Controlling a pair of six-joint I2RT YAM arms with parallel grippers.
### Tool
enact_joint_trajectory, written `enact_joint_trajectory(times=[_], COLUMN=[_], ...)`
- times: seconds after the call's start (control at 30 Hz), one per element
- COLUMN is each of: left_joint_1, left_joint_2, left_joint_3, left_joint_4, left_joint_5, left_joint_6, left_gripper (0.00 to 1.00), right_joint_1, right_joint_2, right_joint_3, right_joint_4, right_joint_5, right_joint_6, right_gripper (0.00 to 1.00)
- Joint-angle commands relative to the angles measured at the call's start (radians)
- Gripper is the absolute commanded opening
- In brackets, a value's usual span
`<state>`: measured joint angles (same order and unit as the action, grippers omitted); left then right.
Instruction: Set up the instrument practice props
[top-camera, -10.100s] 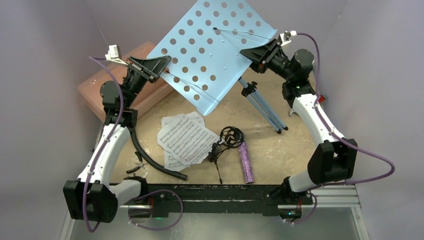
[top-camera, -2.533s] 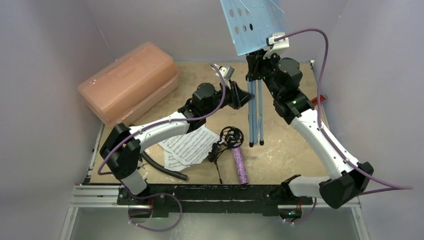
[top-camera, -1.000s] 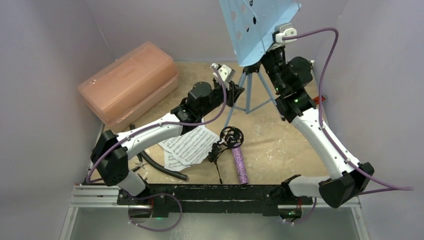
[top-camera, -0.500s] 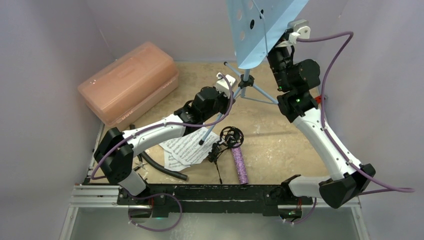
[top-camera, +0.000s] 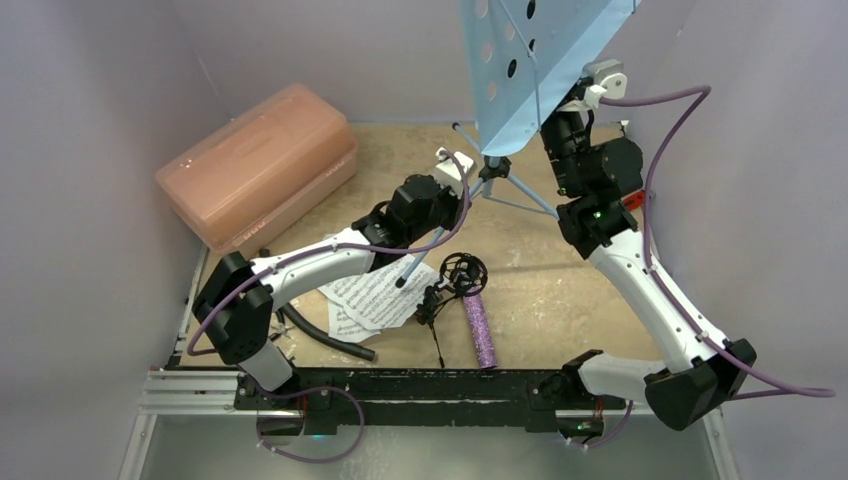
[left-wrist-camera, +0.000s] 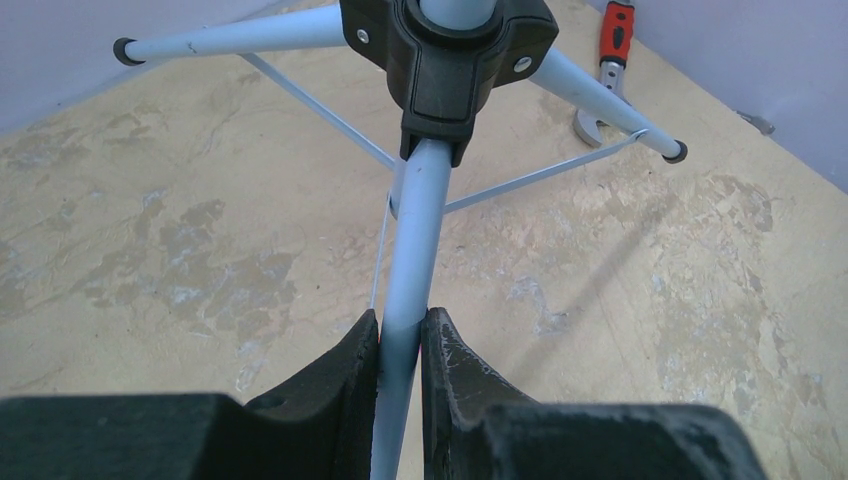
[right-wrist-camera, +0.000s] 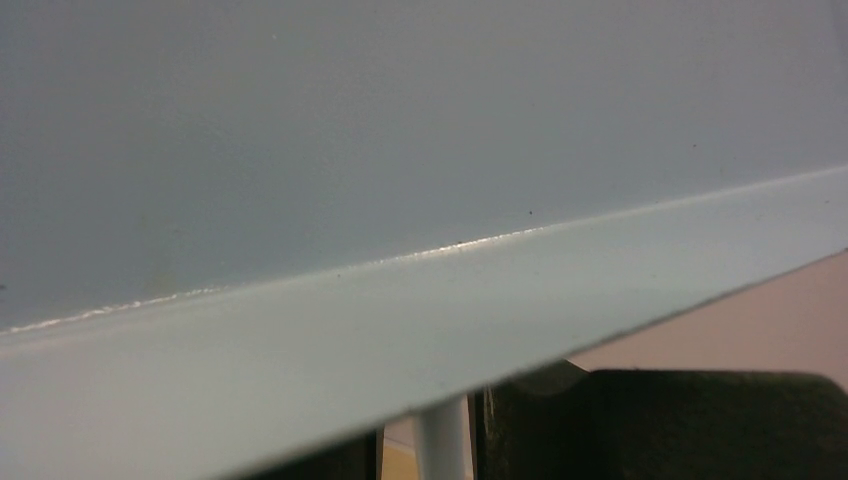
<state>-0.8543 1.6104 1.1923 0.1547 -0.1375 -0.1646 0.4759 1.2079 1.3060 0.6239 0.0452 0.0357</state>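
Observation:
The light blue music stand (top-camera: 540, 60) is upright at the back, its perforated desk high above the black tripod hub (top-camera: 493, 165). My left gripper (left-wrist-camera: 402, 335) is shut on one light blue tripod leg (left-wrist-camera: 420, 210) just below the hub (left-wrist-camera: 445, 50), and two other legs are spread out. My right gripper (right-wrist-camera: 430, 445) sits under the desk (right-wrist-camera: 400, 200), shut on the stand's post (right-wrist-camera: 445, 440). The sheet-music pages (top-camera: 375, 295), the black mic stand (top-camera: 455, 280) and the purple microphone (top-camera: 480, 328) lie near the front.
A pink translucent box (top-camera: 255, 165) stands at the back left. A black hose (top-camera: 320, 335) curves at the front left beside the pages. A red-handled wrench (left-wrist-camera: 610, 50) lies by the right wall. Purple walls close in on three sides.
The tripod legs have spread from nearly folded to wide. My left gripper drew its leg toward the near left. My right arm carried the desk up and to the right.

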Motion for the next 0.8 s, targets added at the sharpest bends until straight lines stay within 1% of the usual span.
enact_joint_trajectory(times=[0.0,0.17,0.33,0.43,0.77], left_joint_1=[0.044,0.069,0.097,0.114,0.131], left_joint_2=[0.025,0.071,0.121,0.152,0.259], left_joint_3=[0.045,0.098,0.167,0.206,0.346], left_joint_4=[0.156,0.192,0.196,0.197,0.183], left_joint_5=[-0.035,0.023,0.076,0.128,0.231], left_joint_6=[-0.032,-0.041,-0.040,-0.029,0.016], left_gripper=[0.00,0.00,0.00,0.00,0.00], right_joint_1=[0.006,0.005,0.006,0.006,0.006], right_joint_2=[-0.091,-0.097,-0.101,-0.116,-0.158], right_joint_3=[0.034,0.001,-0.018,-0.043,-0.117], right_joint_4=[0.240,0.214,0.186,0.205,0.191], right_joint_5=[0.021,0.030,0.107,0.153,0.215], right_joint_6=[0.028,0.018,0.038,0.019,0.002], right_gripper=[0.00,0.00,0.00,0.00,0.00])
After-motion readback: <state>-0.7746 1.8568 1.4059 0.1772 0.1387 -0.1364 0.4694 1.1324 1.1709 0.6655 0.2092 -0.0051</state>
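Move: Both my hands already hold the music stand. From my left hand, pinching one tripod leg, the black tripod collar is about 5 cm ahead, 4 to the right and 9 up; the shock mount is roughly 11 back, 4 right and 20 below, the sheet music 13 back, 14 left, 22 below. From my right hand, on the upper pole, the collar is about 4 ahead, 5 left and 25 below, the tray 8 ahead, 3 left, 12 above. I keep both grips and swing the stand clockwise while carrying it to my right and lowering it a little. My left hand takes the leg about 6 cm right and forward and 2 down, away from the sheet music. My right hand guides the pole some 4 cm right and 3 down, easing forward first and then back, and both wrists turn roughly 10 degrees clockwise. ##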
